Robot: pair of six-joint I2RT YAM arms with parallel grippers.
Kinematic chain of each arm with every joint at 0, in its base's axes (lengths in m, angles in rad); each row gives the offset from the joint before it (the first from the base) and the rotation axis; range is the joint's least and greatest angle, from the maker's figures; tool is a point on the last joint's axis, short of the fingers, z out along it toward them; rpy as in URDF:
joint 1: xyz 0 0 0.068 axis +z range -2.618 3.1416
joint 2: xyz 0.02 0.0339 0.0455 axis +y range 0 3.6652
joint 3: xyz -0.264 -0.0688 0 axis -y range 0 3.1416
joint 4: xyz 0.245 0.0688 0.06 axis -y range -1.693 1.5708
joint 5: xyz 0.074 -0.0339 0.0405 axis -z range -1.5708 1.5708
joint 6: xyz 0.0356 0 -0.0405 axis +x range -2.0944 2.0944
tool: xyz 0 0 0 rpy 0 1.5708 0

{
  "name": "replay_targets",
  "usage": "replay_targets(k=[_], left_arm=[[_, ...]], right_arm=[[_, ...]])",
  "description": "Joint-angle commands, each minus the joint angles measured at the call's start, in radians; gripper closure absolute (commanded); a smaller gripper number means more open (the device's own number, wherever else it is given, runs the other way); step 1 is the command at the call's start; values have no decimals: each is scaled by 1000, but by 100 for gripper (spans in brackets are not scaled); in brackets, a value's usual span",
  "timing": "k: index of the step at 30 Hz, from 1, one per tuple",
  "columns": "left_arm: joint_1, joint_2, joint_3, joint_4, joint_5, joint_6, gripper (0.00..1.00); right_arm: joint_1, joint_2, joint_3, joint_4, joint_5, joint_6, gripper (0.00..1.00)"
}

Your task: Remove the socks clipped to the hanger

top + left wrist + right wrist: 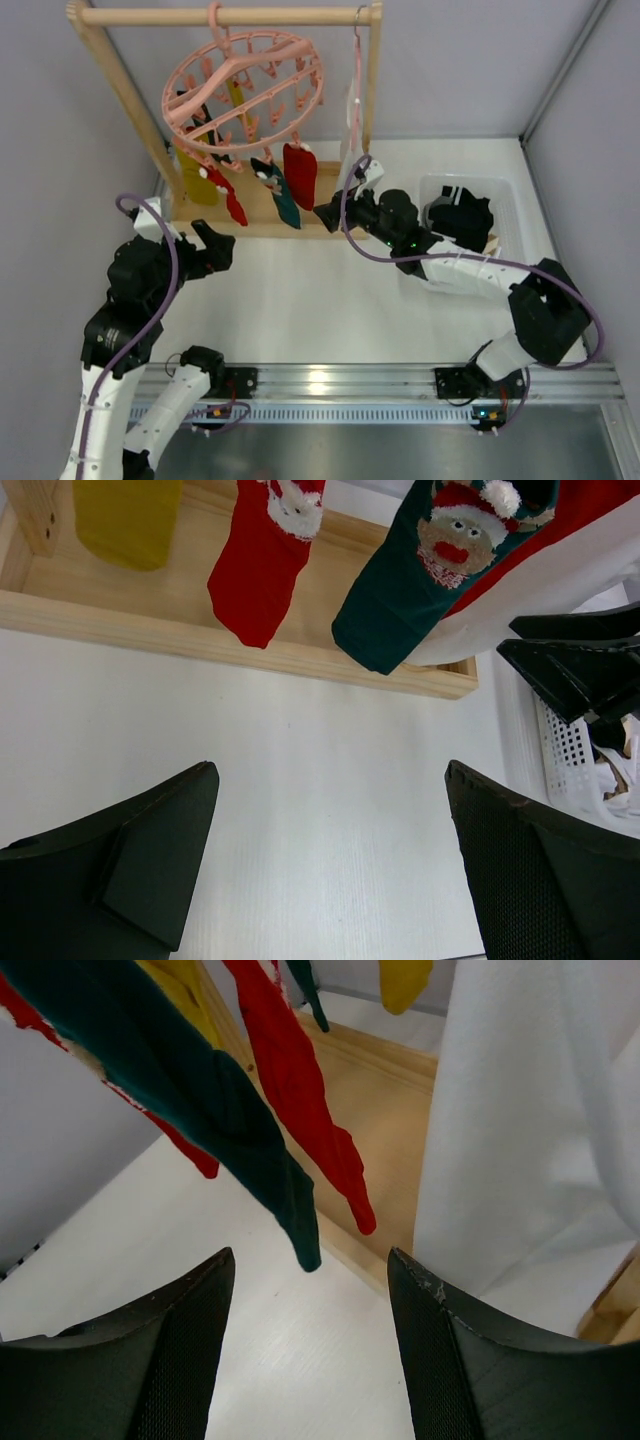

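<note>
The round pink hanger hangs from the wooden rack's top bar. Several socks dangle from its pegs: a yellow sock, a red sock, a teal sock and another red sock. My right gripper is just right of the teal and red socks. In the right wrist view it is open, with the teal sock's tip hanging just ahead of the gap and touching neither finger. My left gripper is open and empty, below the yellow sock, red sock and teal sock.
The wooden rack stands on a wooden base at the back. A white cloth on a slim hanger hangs right of the socks. At the right stands a white bin holding a black garment.
</note>
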Motion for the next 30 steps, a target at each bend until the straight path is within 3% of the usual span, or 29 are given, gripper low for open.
replay_targets(k=[1,12,16,22,27,30], left_arm=[[-3,-18,-8,11,30,9,2],[-3,29,39,13,53,0,2],[-2,52,78,8,49,-5,1],[-3,46,222,7,4,-20,1],[-3,74,292,5,1,9,1],[-3,89,303,5,15,18,2]], right_arm=[[9,53,54,214,-10,-38,40],[-16,269,152,355,-44,-55,41],[-16,328,178,433,-107,-32,51],[-7,395,195,516,-136,1,52],[4,424,206,538,-124,-1,59],[4,426,205,545,-98,-7,70]])
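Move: The right red sock hangs some 6 cm ahead of the right hand and 7 cm to its left, its middle about 3 cm higher. The green sock is about 4 cm farther left and 3 cm nearer the base than the red one; the white cloth hangs some 6 cm ahead, 5 cm right and 5 cm above the hand. From the left hand that red sock lies about 16 cm ahead, 15 cm right, slightly lower. Right hand reaches left and forward, sinking slightly, fingers partly closing around the red sock's lower end; left rises 10 cm. ##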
